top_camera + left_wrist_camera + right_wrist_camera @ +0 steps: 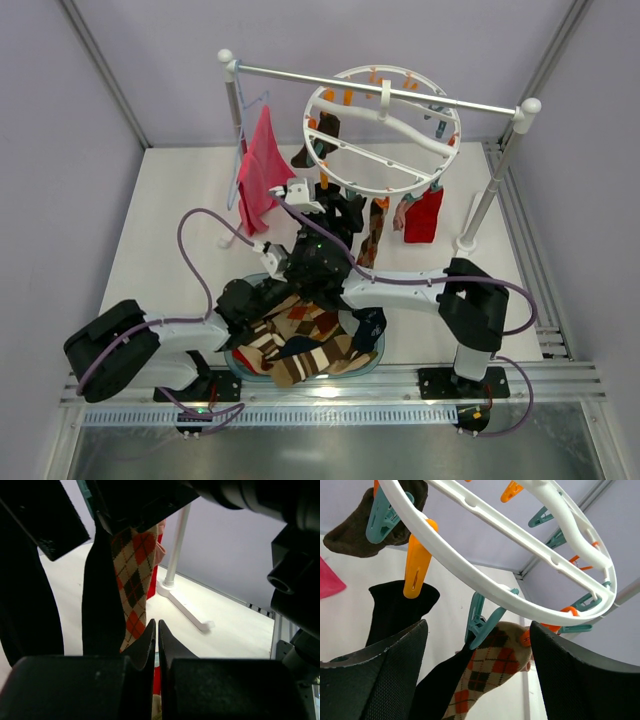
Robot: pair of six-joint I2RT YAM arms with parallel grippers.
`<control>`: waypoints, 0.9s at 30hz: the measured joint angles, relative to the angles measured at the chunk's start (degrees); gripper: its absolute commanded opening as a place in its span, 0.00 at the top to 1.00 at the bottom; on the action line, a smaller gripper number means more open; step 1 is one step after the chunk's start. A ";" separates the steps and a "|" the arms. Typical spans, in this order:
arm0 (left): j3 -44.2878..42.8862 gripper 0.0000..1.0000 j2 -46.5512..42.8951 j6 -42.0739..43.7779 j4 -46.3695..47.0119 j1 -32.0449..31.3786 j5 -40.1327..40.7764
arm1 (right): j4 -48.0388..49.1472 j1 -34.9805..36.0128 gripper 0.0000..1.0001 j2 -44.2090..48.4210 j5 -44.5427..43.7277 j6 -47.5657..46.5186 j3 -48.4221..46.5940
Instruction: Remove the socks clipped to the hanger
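Observation:
The white round hanger (383, 130) (520, 535) hangs from the rail with socks clipped below it. In the right wrist view, a teal clip (480, 622) pins a black sock (440, 690) beside an argyle sock (495, 665), which an orange clip holds. My right gripper (477, 630) (335, 207) is open, its fingers flanking these two socks without touching them. Another black sock (395, 605) hangs from an orange clip and a dark brown sock (355, 535) from a teal one. A red sock (425, 215) hangs at the right. My left gripper (155, 630) is shut and empty, low in front of the argyle sock (132, 575).
A round basin (368, 362) with several loose socks sits between the arm bases. A pink cloth (262, 170) hangs at the rail's left end. The rail's right post (500, 170) and its white foot (185, 607) stand at the right.

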State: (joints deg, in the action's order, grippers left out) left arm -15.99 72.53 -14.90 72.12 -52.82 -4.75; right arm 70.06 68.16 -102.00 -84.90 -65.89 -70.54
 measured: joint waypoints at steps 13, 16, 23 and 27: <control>-1.05 0.00 11.78 5.09 4.22 -0.61 8.07 | 1.86 -0.92 0.17 0.55 -0.70 -7.43 5.44; -2.19 0.00 14.56 7.30 3.82 -1.09 9.55 | 1.81 -0.17 0.16 2.12 -0.72 -7.10 8.39; -6.88 0.00 19.71 10.88 3.85 -1.16 13.64 | 1.86 2.99 0.16 8.61 -0.87 -6.73 13.77; -9.70 0.00 23.23 11.47 4.42 -1.01 14.62 | 1.88 3.54 0.16 12.28 -1.18 -6.62 16.00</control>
State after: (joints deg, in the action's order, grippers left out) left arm -25.69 95.77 -3.42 76.53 -53.82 9.87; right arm 71.94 71.70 -89.71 -86.08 -72.51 -54.54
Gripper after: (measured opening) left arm 0.994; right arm 0.837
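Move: The black sock on the teal peg hangs about 9 cm ahead and 5 cm to the right of the left hand, its middle slightly lower. From that hand, the other black sock is some 11 cm ahead and 1 cm left, the argyle sock 8 cm ahead and 10 cm right. The teal peg is roughly 5 cm ahead of the right hand, 1 cm right and 1 cm higher; the argyle sock's orange peg is about 5 cm ahead, 6 cm right. Towards the black sock on the teal peg the left hand works forward about 7 cm and sinks as far, drifting slightly right; its shut fingers spread wide, and it turns some 15 degrees counter-clockwise so they face the hanging cloth. The right hand dips rightward, then backs away from the teal peg, rising a little, about 4 cm back and 5 cm right overall, rolling left side down with fingers still open. ##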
